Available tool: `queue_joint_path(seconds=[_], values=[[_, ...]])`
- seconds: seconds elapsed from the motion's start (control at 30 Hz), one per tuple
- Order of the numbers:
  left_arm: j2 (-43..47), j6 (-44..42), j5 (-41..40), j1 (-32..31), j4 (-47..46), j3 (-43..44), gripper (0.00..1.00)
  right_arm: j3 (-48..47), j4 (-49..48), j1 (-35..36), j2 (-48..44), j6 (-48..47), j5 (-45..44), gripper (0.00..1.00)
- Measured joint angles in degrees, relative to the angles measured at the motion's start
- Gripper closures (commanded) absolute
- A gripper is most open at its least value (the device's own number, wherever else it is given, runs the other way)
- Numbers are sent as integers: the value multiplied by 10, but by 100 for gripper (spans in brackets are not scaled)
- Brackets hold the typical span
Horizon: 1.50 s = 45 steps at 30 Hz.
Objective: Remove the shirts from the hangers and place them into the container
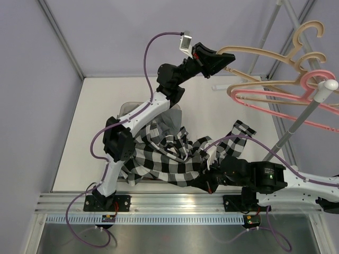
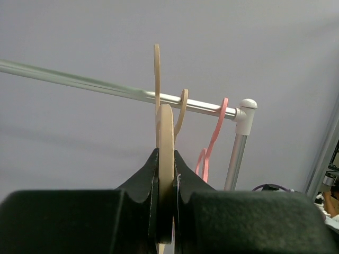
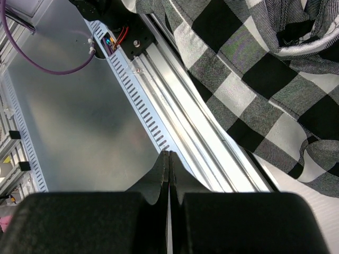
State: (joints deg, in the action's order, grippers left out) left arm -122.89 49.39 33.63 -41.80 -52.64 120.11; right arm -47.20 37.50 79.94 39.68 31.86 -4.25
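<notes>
My left gripper [image 1: 226, 57] [image 2: 166, 153] is raised at the rack and shut on the left end of a bare tan hanger [image 1: 265, 52] [image 2: 164, 129]. A second tan hanger [image 1: 265, 82] [image 2: 181, 108] and a pink hanger [image 1: 275, 98] [image 2: 214, 136] hang bare beside it. The black-and-white checked shirt [image 1: 164, 159] [image 3: 249, 69] lies crumpled between the arms, covering most of the container [image 1: 125, 108]. Grey cloth [image 1: 172, 119] shows at its far edge. My right gripper [image 1: 206, 182] [image 3: 169, 154] is shut on nothing, low by the shirt's near right edge, over the front rail.
The rack's horizontal bar [image 2: 106, 87] carries the hangers, and its upright pole [image 1: 296, 124] stands at the right of the table. An aluminium rail [image 1: 175, 200] [image 3: 180, 106] runs along the near edge, with purple cables [image 1: 85, 233] at the arm bases.
</notes>
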Motion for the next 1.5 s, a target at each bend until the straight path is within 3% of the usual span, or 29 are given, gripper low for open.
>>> queue_joint_path(seconds=[0.13, 0.3, 0.37, 0.4, 0.47, 0.5, 0.53, 0.57, 0.63, 0.67, 0.8, 1.0, 1.17, 1.5], values=[[-6, -17, -14, -9, 16, -7, 100, 0, 0, 9, 6, 4, -14, 100], [16, -48, -37, -13, 21, -97, 100, 0, 0, 12, 7, 5, -28, 100], [18, -56, -43, -13, 22, -112, 93, 0, 0, 13, 8, 5, -32, 100], [21, -59, -45, -13, 23, -116, 64, 0, 0, 13, 9, 5, -37, 100], [37, -67, -46, -13, 31, -136, 41, 0, 1, 13, 14, 5, -46, 95], [50, -72, -46, -13, 39, -149, 31, 0, 1, 14, 18, 7, -56, 81], [63, -78, -46, -13, 46, -162, 2, -1, 2, 14, 23, 11, -67, 62], [78, -89, -48, -13, 58, -176, 1, -1, 2, 14, 30, 14, -80, 38], [109, -109, -56, -13, 102, -193, 1, -2, 2, 14, 46, 18, -106, 16], [126, -124, -61, -12, 136, -196, 1, -2, 2, 15, 55, 20, -120, 1], [191, -186, -94, -5, 282, -196, 1, -8, 0, 15, 121, 28, -184, 1], [323, -259, -163, 58, 514, -176, 1, -32, -6, 13, 242, 73, -293, 0], [430, -300, -241, 84, 665, -188, 1, -43, -3, -37, 358, 138, -333, 1], [723, -288, -320, 83, 754, -471, 1, -31, -110, -144, 456, 198, -320, 0]])
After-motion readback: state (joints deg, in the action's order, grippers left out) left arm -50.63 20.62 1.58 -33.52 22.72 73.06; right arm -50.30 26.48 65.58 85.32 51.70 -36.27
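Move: My left hand already holds the bare hanger by its end; the free stretch of rail for its hook lies roughly 20 cm to the right, level ahead and about 12 cm above. The second tan hanger hangs about 5 cm nearer me than that stretch, the pink hanger about 9 cm nearer. My right hand is shut; from it the checkered shirt's middle lies about 18 cm ahead, 11 cm left and 20 cm below, the container 24 cm ahead, 20 cm left, 22 cm below. With my left hand I lower the held hanger about 7 cm so its hook comes down over the rail, open wide to let go, then swing some 30 cm left, away from the rack, ending lower and farther back. Meanwhile my right hand opens and goes forward and down, some 17 and 15 cm, turning clockwise about 50 degrees and reaching its spread fingers into the shirt's folds by the container's near right side. ##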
